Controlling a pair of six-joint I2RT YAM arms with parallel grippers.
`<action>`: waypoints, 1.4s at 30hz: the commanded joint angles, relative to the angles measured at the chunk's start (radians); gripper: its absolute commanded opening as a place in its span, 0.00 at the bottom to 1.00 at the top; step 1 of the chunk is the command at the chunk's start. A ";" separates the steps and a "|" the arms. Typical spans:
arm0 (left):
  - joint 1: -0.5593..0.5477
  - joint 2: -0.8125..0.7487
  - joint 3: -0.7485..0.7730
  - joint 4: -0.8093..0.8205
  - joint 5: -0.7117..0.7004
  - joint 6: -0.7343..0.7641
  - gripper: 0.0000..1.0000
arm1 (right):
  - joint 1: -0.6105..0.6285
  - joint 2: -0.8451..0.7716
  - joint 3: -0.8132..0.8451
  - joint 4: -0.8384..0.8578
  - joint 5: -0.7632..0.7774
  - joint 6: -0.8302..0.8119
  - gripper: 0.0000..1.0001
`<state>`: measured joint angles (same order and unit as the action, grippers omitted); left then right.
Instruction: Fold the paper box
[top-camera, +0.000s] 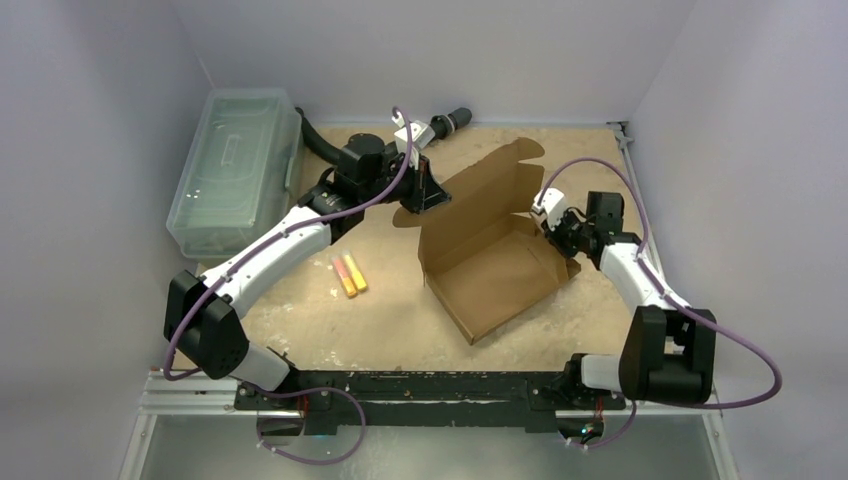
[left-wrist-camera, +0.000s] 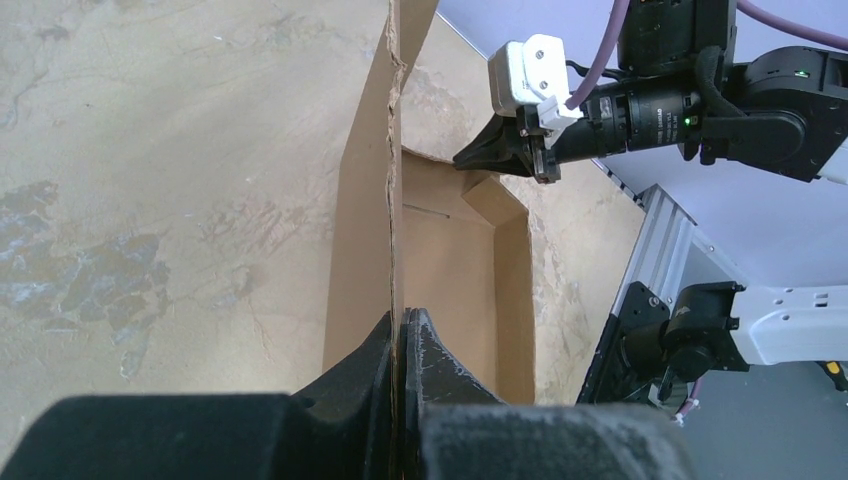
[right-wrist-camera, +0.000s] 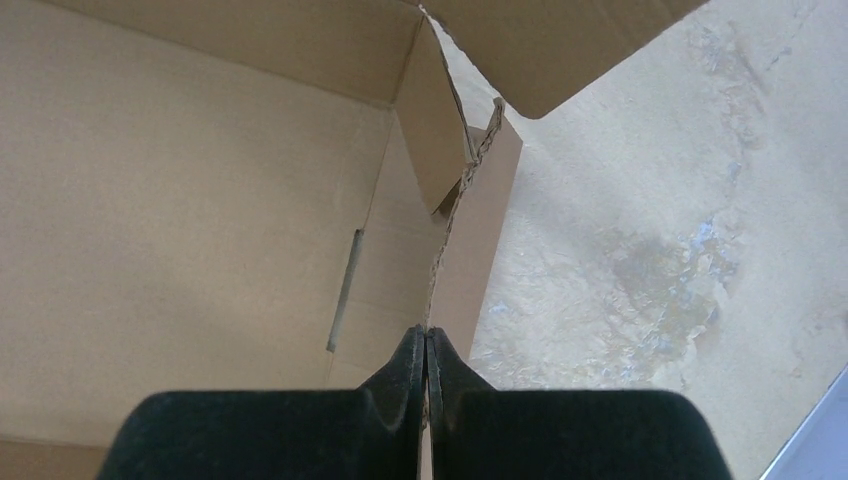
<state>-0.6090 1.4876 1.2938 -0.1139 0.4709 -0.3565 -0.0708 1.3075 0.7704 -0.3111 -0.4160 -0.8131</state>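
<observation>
The brown cardboard paper box (top-camera: 495, 272) stands half-formed in the middle of the table, walls raised and its lid flap (top-camera: 497, 168) leaning back. My left gripper (top-camera: 428, 196) is shut on the left edge of the lid flap; in the left wrist view the flap's edge (left-wrist-camera: 394, 200) runs up from between the closed fingers (left-wrist-camera: 402, 335). My right gripper (top-camera: 553, 225) is shut on the right side wall; in the right wrist view that wall's torn edge (right-wrist-camera: 455, 210) rises from the closed fingertips (right-wrist-camera: 427, 340), with the box floor (right-wrist-camera: 180, 220) to the left.
A clear plastic lidded bin (top-camera: 236, 167) sits at the back left. Two small orange-yellow sticks (top-camera: 349, 274) lie on the table left of the box. A black cylinder (top-camera: 450, 122) lies at the back edge. The table's metal rail (top-camera: 624, 140) runs along the front edge.
</observation>
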 joint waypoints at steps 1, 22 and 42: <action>0.005 -0.016 0.011 0.057 -0.021 0.002 0.00 | 0.019 -0.028 0.005 -0.017 0.027 -0.033 0.00; 0.006 0.069 0.113 -0.032 0.080 0.085 0.00 | 0.145 -0.139 -0.025 -0.024 0.121 -0.086 0.00; 0.005 0.070 0.140 0.019 0.198 0.009 0.00 | 0.383 -0.097 -0.046 0.037 0.288 -0.045 0.00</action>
<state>-0.6086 1.5845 1.4048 -0.1692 0.6163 -0.3149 0.2844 1.2072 0.7525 -0.3244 -0.2016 -0.8822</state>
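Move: The right hand has the top edge of the box's right end wall between its shut fingers; the middle of the box floor lies about 13 cm to its left, 6 cm back and 7 cm below. The far right corner is some 6 cm ahead and 5 cm left, and the raised lid about 9 cm ahead and 16 cm left, higher up. From the left hand, gripping the lid edge, the floor's middle lies roughly 10 cm right, 13 cm back and 24 cm down. Keeping its pinch on the end wall's edge, the right hand first rises about 2 cm, then carries the edge left by some 8 cm in two pulls, in over the box floor, easing slightly back and turning about 15 degrees counter-clockwise. The left hand keeps hold of the lid edge and follows 2 cm to the right, turning about 10 degrees clockwise. ##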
